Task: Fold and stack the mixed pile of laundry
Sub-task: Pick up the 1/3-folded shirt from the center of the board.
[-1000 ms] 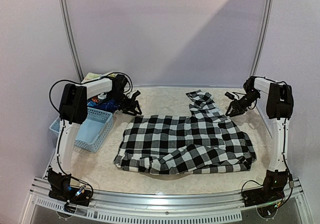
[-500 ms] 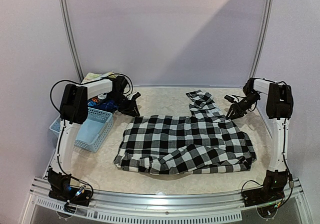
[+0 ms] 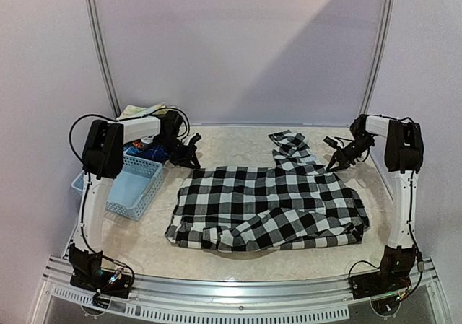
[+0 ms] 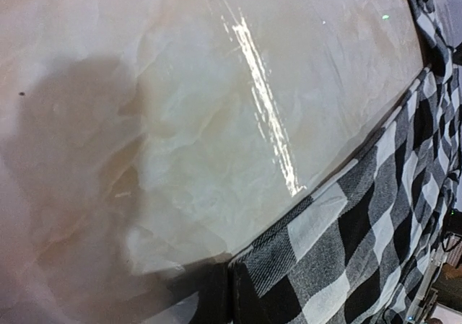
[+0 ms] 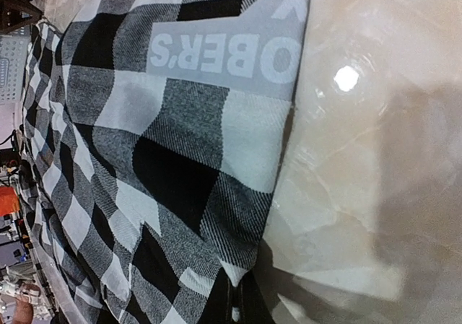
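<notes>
The black-and-white checked shirt (image 3: 267, 205) lies spread flat across the middle of the table, one sleeve (image 3: 292, 145) bunched toward the back. My left gripper (image 3: 195, 159) is low at the shirt's far left corner. In the left wrist view its jaws (image 4: 231, 295) are pressed together on the edge of the checked cloth (image 4: 361, 244). My right gripper (image 3: 332, 165) is at the far right corner. Its jaws (image 5: 237, 299) pinch a white tip of the shirt (image 5: 159, 136). A pale floral cloth (image 3: 141, 111) and a dark blue piece (image 3: 144, 148) lie behind the basket.
A light blue perforated basket (image 3: 130, 187) stands at the table's left edge, beside my left arm. A grey printed label (image 5: 224, 57) shows on the shirt in the right wrist view. Bare marbled tabletop (image 3: 238, 145) stretches behind the shirt. Straight metal posts rise at both back corners.
Both grippers have closed on the shirt's far corners; a second ago their jaws stood apart. The arms shifted only slightly, and the shirt lies as before.
</notes>
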Action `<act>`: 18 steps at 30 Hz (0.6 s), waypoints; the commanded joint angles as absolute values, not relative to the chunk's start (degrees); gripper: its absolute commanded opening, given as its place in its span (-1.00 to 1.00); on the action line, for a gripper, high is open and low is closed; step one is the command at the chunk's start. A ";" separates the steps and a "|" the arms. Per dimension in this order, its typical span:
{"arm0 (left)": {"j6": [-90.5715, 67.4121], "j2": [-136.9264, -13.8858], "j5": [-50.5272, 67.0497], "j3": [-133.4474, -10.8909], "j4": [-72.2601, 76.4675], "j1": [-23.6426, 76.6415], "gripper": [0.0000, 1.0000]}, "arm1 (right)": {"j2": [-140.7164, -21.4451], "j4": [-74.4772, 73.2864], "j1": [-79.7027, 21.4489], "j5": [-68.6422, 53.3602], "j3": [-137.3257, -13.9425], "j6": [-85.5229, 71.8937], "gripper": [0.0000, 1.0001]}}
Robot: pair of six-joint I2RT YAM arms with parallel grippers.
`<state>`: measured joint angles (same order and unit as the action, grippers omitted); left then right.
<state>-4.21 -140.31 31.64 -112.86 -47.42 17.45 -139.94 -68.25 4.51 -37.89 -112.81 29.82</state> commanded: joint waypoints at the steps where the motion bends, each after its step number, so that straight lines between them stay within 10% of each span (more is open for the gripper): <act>1: -5.27 -135.08 29.13 -109.06 -40.68 16.85 -1.00 | -133.14 -64.80 4.42 -38.83 -109.97 32.22 -0.99; 18: -9.81 -123.54 32.51 -94.58 -27.68 15.48 -1.00 | -124.12 -60.57 4.55 -39.50 -99.46 35.65 -0.99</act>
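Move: I already have the checked shirt's far edge pinched at two corners, my hands some 50 cm apart. The shirt's middle lies about 15 cm back and 25 cm right of my left hand, and about 14 cm back and 23 cm left of my right, about level in height. The blue basket is roughly 25 cm left and 7 cm back of my left hand. The loose sleeve lies about 14 cm left and 9 cm ahead of my right hand. Both my hands go up together, keeping their shut pinch on the two far corners and lifting them clear of the board. My left rises about 5.5 cm nearly straight. My right comes up about 5 cm, then settles slightly lower while easing 1 to 2 cm back. Both wrists tilt some 10 degrees, swinging the fingertips forward. ##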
